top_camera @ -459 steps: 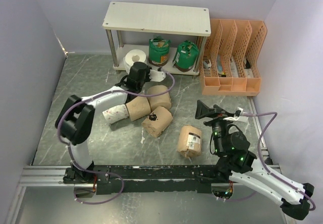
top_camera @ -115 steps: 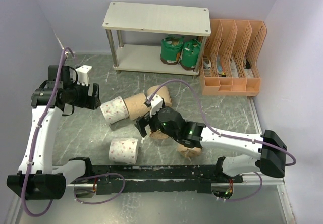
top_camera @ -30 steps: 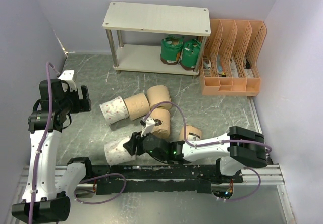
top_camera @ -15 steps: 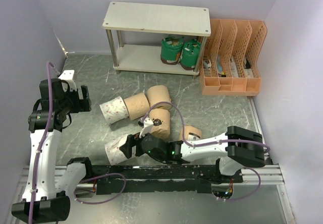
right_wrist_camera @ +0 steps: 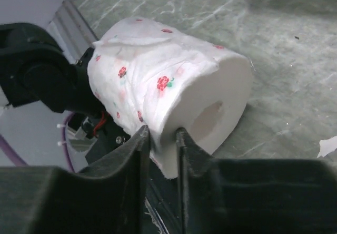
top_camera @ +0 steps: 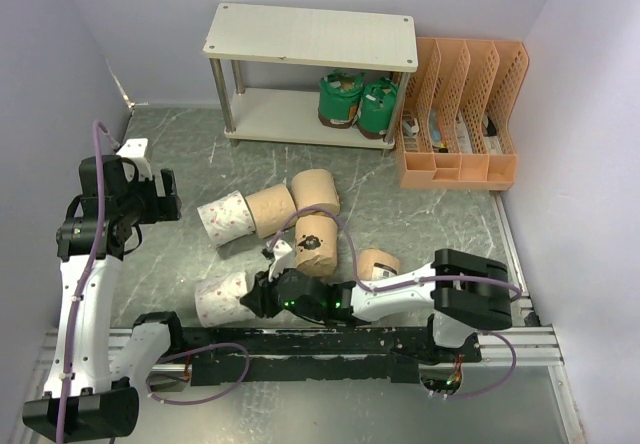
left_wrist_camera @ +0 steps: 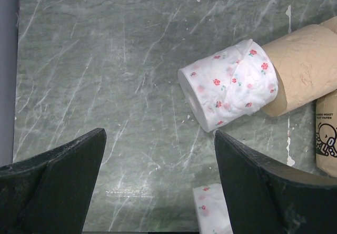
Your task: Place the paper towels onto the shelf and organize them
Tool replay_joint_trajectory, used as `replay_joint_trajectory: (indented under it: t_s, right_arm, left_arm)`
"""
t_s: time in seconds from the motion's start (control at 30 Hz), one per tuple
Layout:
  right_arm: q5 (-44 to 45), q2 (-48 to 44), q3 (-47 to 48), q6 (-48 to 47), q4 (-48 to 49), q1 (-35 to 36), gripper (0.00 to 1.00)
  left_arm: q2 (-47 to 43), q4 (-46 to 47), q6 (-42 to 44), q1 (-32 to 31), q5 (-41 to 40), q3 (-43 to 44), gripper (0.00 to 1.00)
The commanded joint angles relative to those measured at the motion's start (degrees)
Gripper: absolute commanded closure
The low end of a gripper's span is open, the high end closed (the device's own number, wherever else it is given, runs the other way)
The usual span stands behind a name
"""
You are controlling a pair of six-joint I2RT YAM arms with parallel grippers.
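Note:
Near the front rail lies a white patterned toilet paper roll (top_camera: pixel 222 302) (right_wrist_camera: pixel 168 86) on its side. My right gripper (top_camera: pixel 258 294) (right_wrist_camera: pixel 162 134) is shut on its end rim, one finger beside the core hole. A second patterned roll (top_camera: pixel 224 218) (left_wrist_camera: pixel 231 84) lies mid-left against a bare tan roll (top_camera: pixel 270 210). Another tan roll (top_camera: pixel 315 190) and two label-wrapped rolls (top_camera: pixel 316 243) (top_camera: pixel 378 264) lie nearby. Two green rolls (top_camera: pixel 358 101) stand on the lower board of the shelf (top_camera: pixel 310 36). My left gripper (top_camera: pixel 155 196) (left_wrist_camera: pixel 159 136) hangs open and empty at the left.
An orange perforated file organizer (top_camera: pixel 458 114) stands right of the shelf against the back wall. The right arm stretches low along the black front rail (top_camera: pixel 330 349). Walls close in on the left, the right and the back.
The right jaws closed on the rim of the near patterned roll, which shifted slightly left toward the front rail. The left arm moved left and opened its gripper.

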Motion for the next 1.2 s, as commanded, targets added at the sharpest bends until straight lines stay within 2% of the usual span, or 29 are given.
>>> replay_joint_trajectory:
  t_s: [0.0, 0.07, 0.3, 0.43, 0.53, 0.63, 0.8, 1.03, 1.17]
  right_arm:
    - [-3.99, -5.48, 2.79, -10.95, -0.93, 0.13, 0.87]
    - [-0.43, -9.27, 7.72, -17.94, -9.17, 0.11, 1.00]
    - [15.97, -17.80, 22.98, -38.00, -29.80, -0.06, 1.00]
    - [25.53, -15.09, 32.40, -49.73, -37.08, -2.36, 1.00]
    - [28.17, -10.61, 37.59, -57.93, -37.63, -9.79, 1.00]
    - [27.27, -5.87, 42.73, -63.25, -35.84, -17.70, 1.00]
    - [18.28, 3.92, 55.86, -66.14, -36.21, -29.83, 1.00]
    - [8.57, 22.61, 76.44, -67.22, -39.62, -40.85, 1.00]
    - [5.70, 32.58, 84.84, -68.23, -39.49, -43.70, 1.00]
  left_arm:
    - [-1.30, 1.83, -0.56, 0.55, -1.45, -0.50, 0.05]
    - [-1.56, 1.92, -0.66, 0.54, -1.85, -0.59, 0.05]
    - [-2.55, 1.82, -0.74, 0.66, -2.23, -0.59, 0.05]
    - [-2.69, 1.82, -1.38, 0.77, -4.04, -0.59, 0.05]
    - [-2.50, 1.81, -1.24, 0.99, -3.92, -0.59, 0.05]
    - [-2.47, 1.82, -1.07, 1.10, -3.49, -0.59, 0.05]
    - [-2.41, 1.90, -0.98, 1.10, -3.22, -0.59, 0.05]
    - [-2.23, 1.88, -0.89, 1.07, -3.02, -0.65, 0.05]
    - [-2.70, 2.81, -0.82, 1.20, -3.74, -1.35, 0.05]
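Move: Just off the right fingertips, the floral roll lies with its middle about 6 cm to the left and 3 cm below. Its destination, the shelf's free space, is some 40 cm ahead and 9 cm right; two green packs stand beside it, roughly 42 cm ahead, 19 and 27 cm right. The bear-print roll is 11 cm ahead, 14 cm right. From the left hand, the floral roll is about 16 cm back, 13 right, 16 below. Closing the last of their gap, the right fingers pinch the floral roll's near end rim and lift it steeply, about 25 cm. The arm then sweeps it forward some 40 cm and 13 cm to the right, high past the brown rolls to the shelf, while the hand swings from pointing left to pointing forward, almost level. ##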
